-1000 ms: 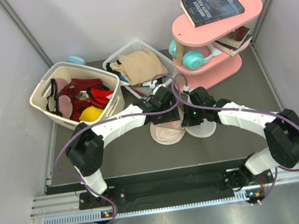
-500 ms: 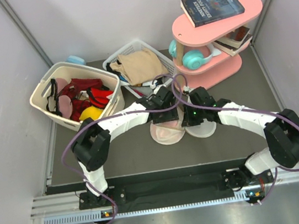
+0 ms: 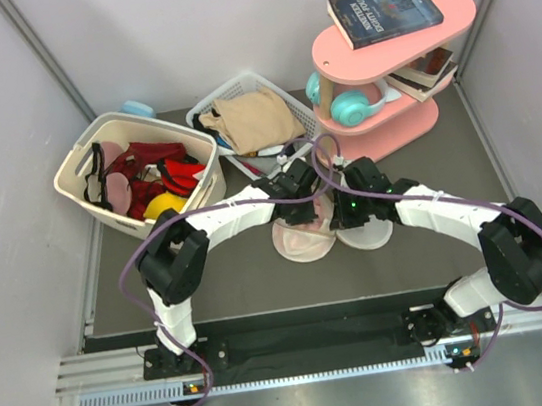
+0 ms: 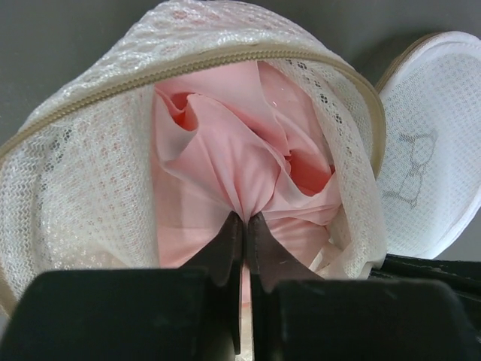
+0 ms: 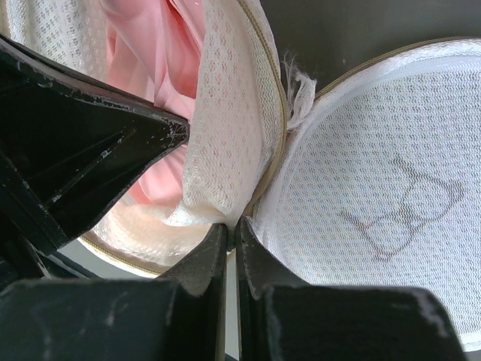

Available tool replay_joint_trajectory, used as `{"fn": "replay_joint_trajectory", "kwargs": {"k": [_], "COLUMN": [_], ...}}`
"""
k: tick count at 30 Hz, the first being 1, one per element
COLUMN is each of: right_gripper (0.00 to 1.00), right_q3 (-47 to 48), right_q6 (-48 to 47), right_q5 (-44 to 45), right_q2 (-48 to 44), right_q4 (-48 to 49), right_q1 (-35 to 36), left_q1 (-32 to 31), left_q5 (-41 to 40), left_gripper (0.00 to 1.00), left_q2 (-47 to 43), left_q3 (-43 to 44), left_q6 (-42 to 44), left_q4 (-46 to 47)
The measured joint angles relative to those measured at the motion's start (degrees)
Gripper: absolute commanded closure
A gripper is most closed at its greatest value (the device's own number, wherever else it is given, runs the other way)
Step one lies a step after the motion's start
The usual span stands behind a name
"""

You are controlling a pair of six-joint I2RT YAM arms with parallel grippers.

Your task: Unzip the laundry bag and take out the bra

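The laundry bag (image 3: 302, 244) lies unzipped on the dark mat, its lid half (image 3: 366, 233) with the bra logo folded out to the right. In the left wrist view the open mesh bowl (image 4: 90, 188) holds the light pink bra (image 4: 233, 150). My left gripper (image 4: 246, 219) is shut on a fold of the bra inside the bag. My right gripper (image 5: 231, 226) is shut on the bag's mesh at the hinge between bowl (image 5: 225, 135) and lid (image 5: 376, 210). In the top view both grippers, left (image 3: 297, 209) and right (image 3: 341, 215), meet over the bag.
A cream plastic laundry basket (image 3: 75, 190) with red garments stands at the back left. A white wire basket (image 3: 281, 95) with tan cloth is behind the bag. A pink two-tier shelf (image 3: 421, 121) with books and teal headphones (image 3: 350, 106) stands at the back right.
The left arm's elbow has swung right and toward the bag; its gripper stays at the bag. The right arm has not moved.
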Motion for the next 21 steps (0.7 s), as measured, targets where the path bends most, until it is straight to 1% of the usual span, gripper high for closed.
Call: {"fn": "replay_joint_trajectory", "kwargs": {"k": [5, 9, 14, 18, 21], "right_gripper": [1.0, 1.0, 1.0, 1.0, 1.0], "right_q3": [0.0, 0.0, 0.0, 0.0, 0.0], "right_q6": [0.0, 0.0, 0.0, 0.0, 0.0], "right_q5": [0.0, 0.0, 0.0, 0.0, -0.1], "right_q2": [0.0, 0.0, 0.0, 0.1, 0.3], "right_q4": [0.0, 0.1, 0.2, 0.2, 0.2], "right_q1": [0.0, -0.2, -0.5, -0.6, -0.7], "left_q1": [0.0, 0.0, 0.5, 1.9, 3.1], "left_q5": [0.6, 0.8, 0.8, 1.6, 2.4], "left_gripper": [1.0, 1.0, 1.0, 1.0, 1.0], "left_q2": [-0.1, -2.2, -9.7, -17.7, -22.0], "left_q3": [0.0, 0.0, -1.6, -6.4, -9.0], "left_q6": [0.3, 0.5, 0.0, -1.7, -3.0], "left_q4": [0.3, 0.3, 1.2, 4.7, 7.5]}}
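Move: The pink cloth of the bra is already pinched in the left gripper, its bunched middle about 2 cm ahead and 1 cm below. The bag's body is some 2 cm back, 1 cm left and 3 cm down; the flipped-open lid lies about 11 cm right and 5 cm back. The light basket stands roughly 20 cm ahead and 8 cm left. From the right gripper, shut on the bag's edge, the bra is about 3 cm ahead and 4 cm left. Keep the left gripper shut on the pink cloth and, after a brief hold, lift it fast and nearly straight up out of the bag's mouth, some 12 cm, easing a little left near the end. Let its fingers swing outward, forward and right, by about 20 degrees. Hold the right gripper still, its pinch on the bag's edge beside the lid kept. ##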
